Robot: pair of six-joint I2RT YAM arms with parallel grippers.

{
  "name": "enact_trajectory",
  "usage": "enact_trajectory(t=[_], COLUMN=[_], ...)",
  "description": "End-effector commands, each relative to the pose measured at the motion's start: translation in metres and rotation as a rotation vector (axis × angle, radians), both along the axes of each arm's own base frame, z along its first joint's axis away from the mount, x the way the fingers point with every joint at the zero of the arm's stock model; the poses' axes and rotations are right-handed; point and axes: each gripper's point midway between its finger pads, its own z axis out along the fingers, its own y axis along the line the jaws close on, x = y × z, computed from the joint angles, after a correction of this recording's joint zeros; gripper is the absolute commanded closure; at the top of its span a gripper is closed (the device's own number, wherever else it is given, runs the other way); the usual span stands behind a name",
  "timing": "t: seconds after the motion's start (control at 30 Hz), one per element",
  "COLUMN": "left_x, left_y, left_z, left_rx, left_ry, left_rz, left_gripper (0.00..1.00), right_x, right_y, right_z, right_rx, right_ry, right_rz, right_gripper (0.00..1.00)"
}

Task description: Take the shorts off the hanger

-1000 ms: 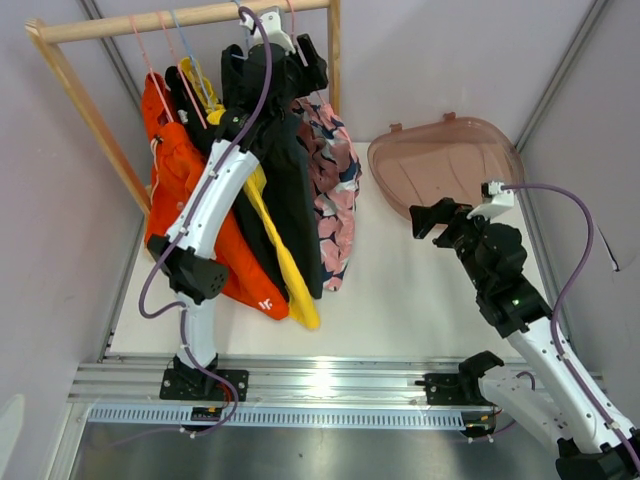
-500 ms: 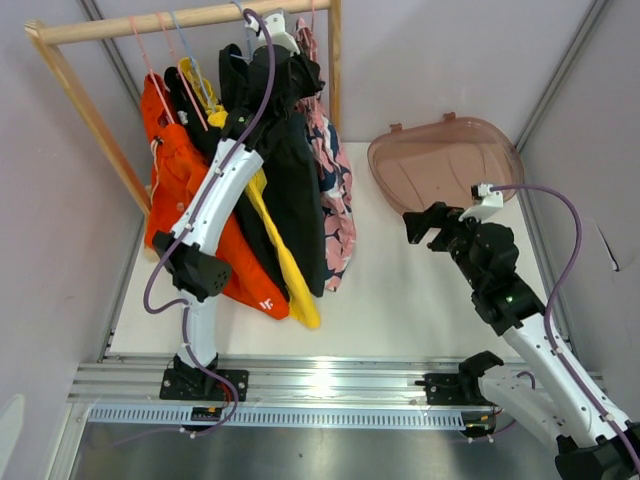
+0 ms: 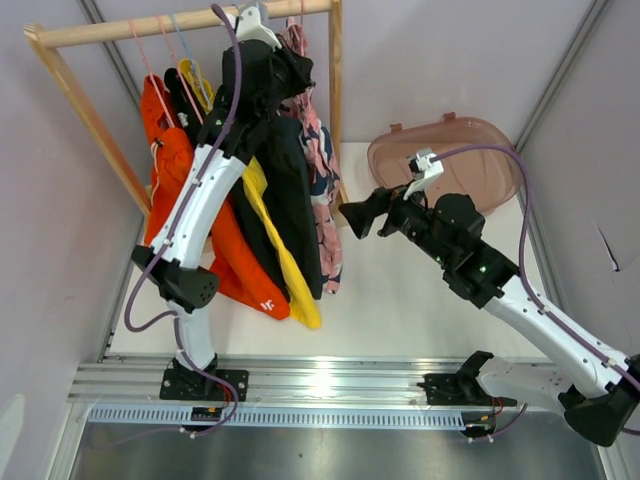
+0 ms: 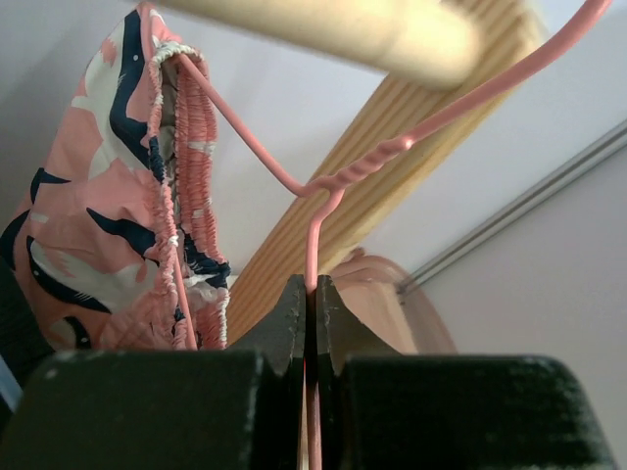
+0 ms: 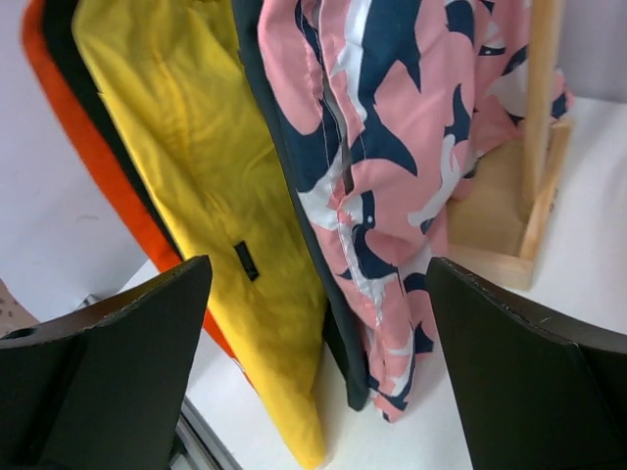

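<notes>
Pink floral shorts (image 3: 318, 165) hang at the right end of a wooden rack on a thin pink wire hanger (image 4: 328, 181). High under the rod (image 4: 333, 29), my left gripper (image 4: 312, 294) is shut on the hanger's vertical wire; the elastic waistband of the floral shorts (image 4: 108, 235) hangs to its left. In the top view that left gripper (image 3: 298, 62) sits among the garment tops. My right gripper (image 3: 352, 218) is open, level with the lower part of the floral shorts (image 5: 392, 147) and apart from them. In the wrist view the right gripper (image 5: 318, 269) frames their hem.
Orange shorts (image 3: 165, 190), yellow shorts (image 3: 275, 230) and black shorts (image 3: 292, 190) hang on the same rack to the left. The rack's wooden post (image 5: 542, 98) stands just right of the floral shorts. A brownish translucent tub (image 3: 455, 155) lies at the back right.
My left gripper closed on the pink hanger wire and rose slightly along the rod. The right arm swung left from near the tub toward the hanging shorts, still open.
</notes>
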Motion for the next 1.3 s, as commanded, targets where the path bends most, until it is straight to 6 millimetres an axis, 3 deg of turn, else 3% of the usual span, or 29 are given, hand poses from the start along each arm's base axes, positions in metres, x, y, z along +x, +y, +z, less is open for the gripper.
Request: enact_trajectory(t=[0.0,0.07,0.33,0.37,0.43,0.47,0.67,0.73,0.83,0.87,0.93,0.97,1.0,1.03,1.1,1.27], left_x=[-0.050,-0.055,-0.072,-0.070,-0.084,-0.083,-0.113,-0.117,-0.125,-0.129,-0.129,-0.130,-0.131,-0.131,-0.129,-0.118], left_y=[0.012,0.013,0.008,0.004,0.006,0.003,0.003,0.003,0.010,0.012,0.015,0.017,0.018,0.022,0.026,0.043], left_z=[0.086,0.096,0.103,0.093,0.103,0.092,0.091,0.089,0.096,0.099,0.100,0.102,0.103,0.106,0.109,0.128], left_rx=[-0.129,-0.136,-0.172,-0.162,-0.176,-0.168,-0.193,-0.194,-0.201,-0.199,-0.189,-0.187,-0.181,-0.171,-0.158,-0.110], left_ry=[-0.168,-0.187,-0.181,-0.161,-0.178,-0.153,-0.147,-0.146,-0.158,-0.165,-0.174,-0.180,-0.183,-0.197,-0.209,-0.268], left_rz=[-0.053,-0.059,-0.100,-0.104,-0.111,-0.112,-0.137,-0.138,-0.135,-0.133,-0.122,-0.119,-0.113,-0.096,-0.072,0.020], left_gripper=[1.00,1.00,1.00,1.00,1.00,1.00,1.00,1.00,1.00,1.00,1.00,1.00,1.00,1.00,1.00,1.00], right_x=[0.002,-0.002,0.002,0.003,0.010,0.013,0.034,0.037,0.033,0.029,0.019,0.008,0.007,-0.007,-0.024,-0.093], right_y=[0.010,0.020,0.044,0.047,0.050,0.052,0.067,0.073,0.079,0.081,0.084,0.083,0.078,0.081,0.073,0.070], right_z=[0.036,0.035,0.028,0.030,0.028,0.031,0.035,0.033,0.027,0.024,0.015,0.009,0.016,0.004,0.006,-0.020], right_rx=[0.028,0.024,0.035,0.040,0.030,0.035,0.033,0.040,0.047,0.045,0.037,0.035,0.049,0.036,0.056,0.016], right_ry=[-0.092,-0.090,-0.086,-0.097,-0.101,-0.115,-0.149,-0.141,-0.126,-0.123,-0.100,-0.083,-0.092,-0.068,-0.060,-0.007], right_rz=[-0.022,-0.005,0.003,0.001,-0.019,-0.025,-0.058,-0.057,-0.029,-0.015,0.005,0.006,-0.008,0.014,0.005,0.065], right_gripper=[0.01,0.01,0.01,0.01,0.01,0.01,0.01,0.09,0.45,0.72,0.97,1.00,1.00,1.00,1.00,1.00])
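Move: The right hand, open, has the near edge of the pink-and-navy shorts about 8 cm to its left and 3 cm ahead, level with it; the black garment hangs some 13 cm left and 2 cm ahead, the yellow one about 19 cm left and 1 cm ahead, both at about hand height. From the left hand, which already pinches the pink hanger, that shorts edge lies about 18 cm back, 3 cm right and 12 cm below; the rod is some 5 cm ahead and 6 cm above. The right fingers shut on the near edge of the shorts after reaching about 8 cm left and slightly forward, then drag the cloth back some 8 cm towards the robot. Meanwhile the left hand keeps its pinch on the hanger just beside the twisted neck, carrying it up, then back about 11 cm from the rod and finishing roughly 5 cm higher. ##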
